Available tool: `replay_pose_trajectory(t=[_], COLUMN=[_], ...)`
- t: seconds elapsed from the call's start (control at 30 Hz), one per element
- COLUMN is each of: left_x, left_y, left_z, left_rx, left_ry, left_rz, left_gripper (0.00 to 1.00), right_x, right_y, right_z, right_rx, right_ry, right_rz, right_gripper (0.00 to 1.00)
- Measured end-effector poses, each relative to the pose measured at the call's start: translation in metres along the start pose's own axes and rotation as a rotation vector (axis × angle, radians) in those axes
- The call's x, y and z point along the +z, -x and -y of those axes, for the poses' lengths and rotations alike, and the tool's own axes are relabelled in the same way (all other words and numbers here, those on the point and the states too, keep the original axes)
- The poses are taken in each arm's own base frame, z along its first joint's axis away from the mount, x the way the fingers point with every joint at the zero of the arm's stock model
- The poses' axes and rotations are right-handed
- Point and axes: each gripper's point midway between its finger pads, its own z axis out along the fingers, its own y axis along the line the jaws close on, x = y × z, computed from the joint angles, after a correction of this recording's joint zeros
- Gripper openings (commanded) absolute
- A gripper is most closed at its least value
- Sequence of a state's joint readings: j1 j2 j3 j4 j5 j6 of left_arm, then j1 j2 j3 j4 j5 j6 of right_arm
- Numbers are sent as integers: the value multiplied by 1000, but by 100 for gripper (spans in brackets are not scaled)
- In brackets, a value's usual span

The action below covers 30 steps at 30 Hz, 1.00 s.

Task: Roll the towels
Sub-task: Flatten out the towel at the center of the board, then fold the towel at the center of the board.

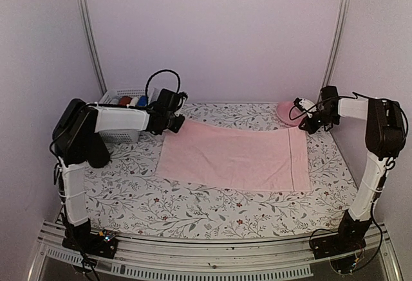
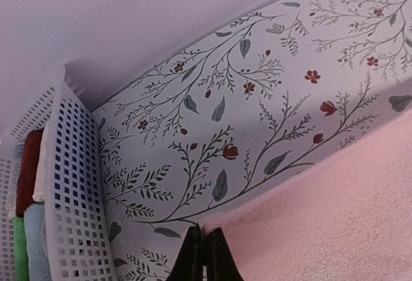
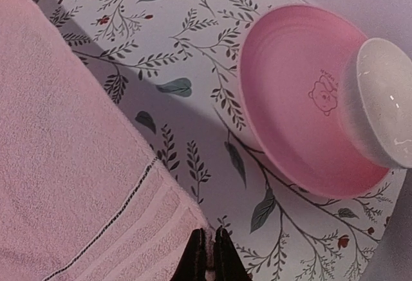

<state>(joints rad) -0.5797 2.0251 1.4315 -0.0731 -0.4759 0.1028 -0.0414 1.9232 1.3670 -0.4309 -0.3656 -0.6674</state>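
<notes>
A pale pink towel (image 1: 232, 155) is held up by its far corners over the flowered tablecloth, long side running left to right. My left gripper (image 1: 177, 123) is shut on its far left corner; in the left wrist view the black fingertips (image 2: 205, 233) pinch the edge of the pink towel (image 2: 335, 217). My right gripper (image 1: 308, 125) is shut on the far right corner. The right wrist view shows the striped hem of the towel (image 3: 64, 165) caught between that gripper's (image 3: 209, 235) closed tips. Both corners sit a little above the table.
A white mesh basket (image 1: 122, 94) stands at the back left, close to my left gripper, holding dark red, white, green and light blue cloths (image 2: 26, 217). A pink saucer (image 3: 296, 101) with a white cup (image 3: 386, 101) sits at the back right, just beyond my right gripper. Walls close in on three sides.
</notes>
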Motion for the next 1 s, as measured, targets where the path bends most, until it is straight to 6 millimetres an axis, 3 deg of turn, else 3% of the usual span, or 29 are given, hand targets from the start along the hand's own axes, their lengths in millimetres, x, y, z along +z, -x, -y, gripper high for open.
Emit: replay_pose_trajectory(t=[0.13,0.3,0.43,0.6,0.83,1.0], left_x=[47,59,50,38,7,-27], left_y=[-18,-25,-17,-22,-51,-50], left_z=[2,-10,-18,-27,-26,-29], left_rx=[61,110,105,96,119,102], left_ry=[16,33,21,-13,-60,-79], left_rz=[-57,-70,-31,-4,3,51], left_gripper=[0,0,0,0,0,0], right_x=[7,5,8,5,-29,-49], right_y=[24,42,40,20,11,-5], right_z=[30,42,38,17,-15,-40], right_rx=[-28,-56,-86,-154,-299,-400], right_ry=[-84,-121,-108,-68,-46,-30], right_rz=[43,95,102,77,103,109], right_gripper=[2,2,2,2,2,2])
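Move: Both hands already pinch the far corners of the pink towel, whose middle is about 14 cm back and 28 cm right of the left hand, some 10 cm lower. The basket sits roughly 24 cm left of the left hand and 5 cm ahead. From the right hand the towel's middle is about 14 cm back and 30 cm left; the pink plate is some 12 cm ahead, 2 cm left, with the white bowl 16 cm straight ahead. Keeping the towel's far corners pinched, both hands reach about 5 cm outward, then draw back some 10 cm. ##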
